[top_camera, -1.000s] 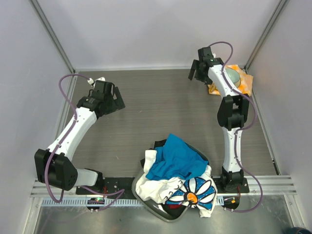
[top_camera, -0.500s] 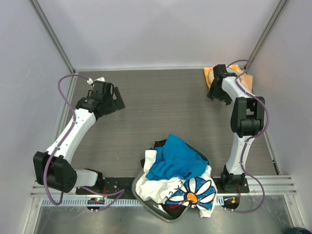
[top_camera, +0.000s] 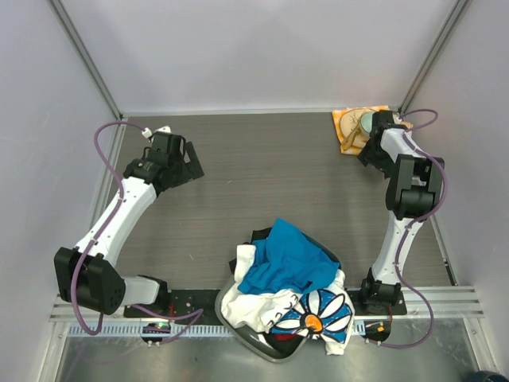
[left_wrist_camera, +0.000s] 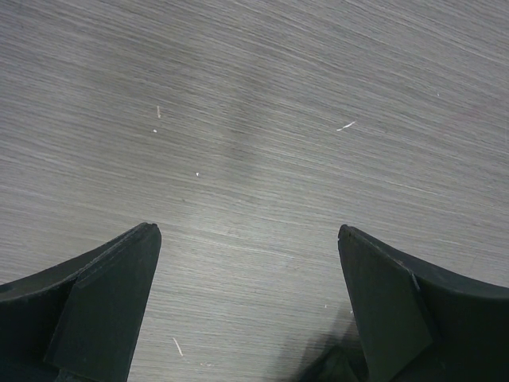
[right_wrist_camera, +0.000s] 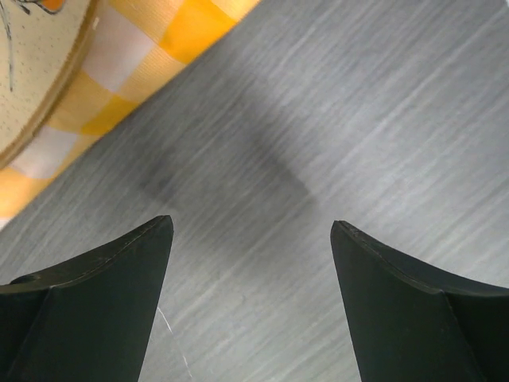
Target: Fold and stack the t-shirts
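Note:
The t-shirts lie heaped in a dark basket (top_camera: 228,315) at the table's near edge, between the arm bases. A bright blue t-shirt (top_camera: 285,261) is on top, and a white one with a white-petalled daisy print (top_camera: 321,313) spills over the front. A sliver of red cloth (top_camera: 284,341) shows under them. My left gripper (top_camera: 193,165) (left_wrist_camera: 246,231) hangs open over bare table at the back left, holding nothing. At the back right, my right gripper (top_camera: 367,152) (right_wrist_camera: 250,223) is open and empty, just off the near edge of the napkin, far from the pile.
An orange-and-white checked napkin (top_camera: 348,127) (right_wrist_camera: 135,68) lies in the back right corner with a pale round object (top_camera: 371,122) (right_wrist_camera: 28,72) on it. Grey walls and metal posts close in the wooden table (top_camera: 270,175) on three sides.
The right arm has folded back towards the right wall, and its gripper has swung from left of the napkin to the napkin's near edge. The left arm and the pile have not moved.

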`<state>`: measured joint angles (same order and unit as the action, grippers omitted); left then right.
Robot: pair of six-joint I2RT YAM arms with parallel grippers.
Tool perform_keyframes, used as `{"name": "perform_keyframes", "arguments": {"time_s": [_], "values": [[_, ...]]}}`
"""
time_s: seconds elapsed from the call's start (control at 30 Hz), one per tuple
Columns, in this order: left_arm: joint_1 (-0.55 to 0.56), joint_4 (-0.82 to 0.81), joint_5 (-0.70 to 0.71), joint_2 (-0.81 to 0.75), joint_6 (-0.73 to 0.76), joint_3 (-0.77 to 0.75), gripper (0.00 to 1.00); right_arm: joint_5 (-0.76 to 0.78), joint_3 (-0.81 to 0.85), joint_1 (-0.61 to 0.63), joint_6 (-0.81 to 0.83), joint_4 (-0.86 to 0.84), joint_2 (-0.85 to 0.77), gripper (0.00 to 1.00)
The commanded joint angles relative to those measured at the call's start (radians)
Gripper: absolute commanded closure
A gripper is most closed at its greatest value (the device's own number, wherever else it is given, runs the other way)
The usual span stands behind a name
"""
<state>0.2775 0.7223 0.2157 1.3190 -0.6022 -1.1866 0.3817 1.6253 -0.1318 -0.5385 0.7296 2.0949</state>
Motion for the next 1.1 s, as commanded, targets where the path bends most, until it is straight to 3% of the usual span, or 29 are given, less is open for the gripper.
{"name": "perform_keyframes", "arguments": {"time_s": [0.0,0.63,0.9,1.07], "values": [[0.003,-0.012,0.01,-0.017,0.002,-0.001,0.0,0.0,0.08,0.001,-0.041,-0.021,0.069,0.14],[0.003,-0.004,0.048,0.025,0.015,-0.008,0.0,0.014,0.424,-0.04,-0.101,0.083,0.372,0.14],[0.003,0.002,0.056,0.043,0.015,-0.015,0.0,0.009,0.501,-0.055,-0.103,0.108,0.428,0.14],[0.003,0.003,0.053,0.04,0.015,-0.016,0.0,-0.01,0.486,-0.055,-0.097,0.113,0.384,0.13]]}}
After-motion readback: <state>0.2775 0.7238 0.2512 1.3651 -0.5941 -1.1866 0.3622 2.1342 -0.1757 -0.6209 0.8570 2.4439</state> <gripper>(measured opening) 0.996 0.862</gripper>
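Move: The place setting lies in the far right corner. The middle of its plate is about 15 cm ahead of the right hand, 5 cm to its left and 3 cm below. The green bowl on the plate stands some 17 cm ahead and 2 cm left, and the gold cutlery about 11 cm ahead and 9 cm left. From the left hand the plate lies roughly 70 cm to the right, 25 cm ahead and well below. Bring the right gripper down about 2 cm, close to the table, and then run it level and forward some 8 cm with a slight drift to the right. Keep the fingers open and steer the plate-side finger up against the near right edge of plate and napkin, shoving them ahead of it towards the table's far edge. ##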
